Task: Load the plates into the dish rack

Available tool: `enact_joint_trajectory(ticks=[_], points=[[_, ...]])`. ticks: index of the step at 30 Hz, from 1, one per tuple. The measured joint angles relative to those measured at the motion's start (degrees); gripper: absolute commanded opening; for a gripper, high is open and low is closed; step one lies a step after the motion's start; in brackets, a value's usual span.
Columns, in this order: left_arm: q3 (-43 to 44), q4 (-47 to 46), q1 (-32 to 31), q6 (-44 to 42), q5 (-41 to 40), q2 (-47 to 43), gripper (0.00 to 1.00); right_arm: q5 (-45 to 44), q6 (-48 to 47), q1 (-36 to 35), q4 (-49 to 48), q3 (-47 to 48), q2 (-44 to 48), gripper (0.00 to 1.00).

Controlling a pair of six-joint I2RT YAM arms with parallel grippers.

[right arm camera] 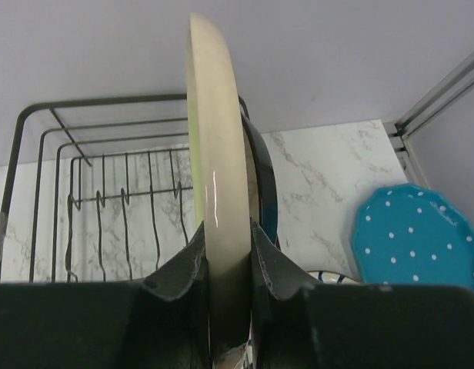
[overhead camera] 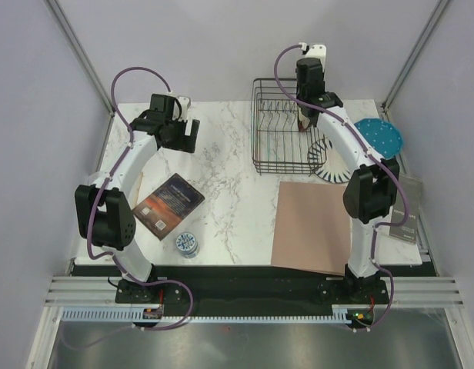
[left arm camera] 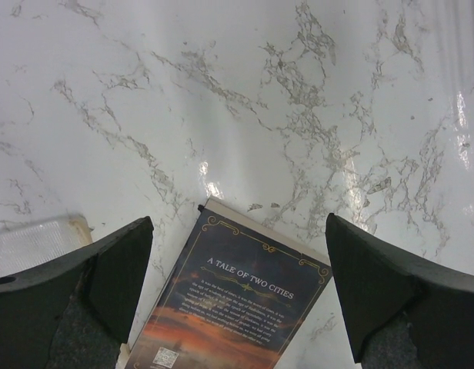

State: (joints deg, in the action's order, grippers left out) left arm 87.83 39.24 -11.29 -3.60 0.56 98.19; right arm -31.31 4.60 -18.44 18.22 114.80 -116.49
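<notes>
My right gripper is shut on a cream plate, held upright on its edge above the black wire dish rack. In the top view that gripper hangs over the right part of the dish rack. A dark curved rim shows just behind the cream plate; what it belongs to is unclear. A teal plate with white dots lies right of the rack. A black-striped white plate sits at the rack's near right corner, partly under my right arm. My left gripper is open and empty above the table.
A book lies below my open left gripper, and is seen also at the left front. A small blue-and-white cup stands near the front edge. A brown mat covers the right front. Walls close in the sides and back.
</notes>
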Motion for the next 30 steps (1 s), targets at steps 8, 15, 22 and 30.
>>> enact_joint_trajectory(ticks=[8,15,22,30], points=[[-0.09,-0.46,-0.59,0.76,-0.37,0.00,1.00,-2.10,-2.69,-0.20,-3.74,2.10,-2.05,0.00],[-0.11,-0.46,-0.59,0.79,-0.50,0.00,1.00,-2.10,-2.95,0.07,-4.85,3.43,-5.79,0.00],[-0.85,-0.55,-0.83,0.79,-0.61,0.00,1.00,-1.46,-2.51,0.28,-4.74,3.54,-9.90,0.00],[-0.92,-0.66,-1.22,0.79,-0.57,0.44,1.00,0.92,-3.10,0.31,-4.70,3.58,-13.60,0.67]])
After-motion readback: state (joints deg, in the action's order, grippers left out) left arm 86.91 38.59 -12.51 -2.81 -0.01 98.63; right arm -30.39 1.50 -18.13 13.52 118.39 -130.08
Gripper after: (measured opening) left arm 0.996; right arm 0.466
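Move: Ahead of the right hand, which already grips the cream-green plate on edge, the free dish rack slot is about 9 cm out, 1 cm left and 16 cm below. The brown-rimmed plate stands in the rack, some 4 cm right of that slot. On the table, about 27 cm below the hand, lie the striped plate, 11 cm right and 2 cm back, and the blue plate, 25 cm right and 4 cm ahead. From the left hand the slot is about 15 cm ahead, 35 cm right and 4 cm lower. Lowering the upright plate into the rack beside the brown-rimmed plate, the right hand first eases forward with barely a rise, then sinks about 10 cm while still edging out, some 4 cm forward in all. The fingers keep their pinch on the near upper rim and tip down about 5 degrees; only at the bottom do they open and come off the plate's faces. ##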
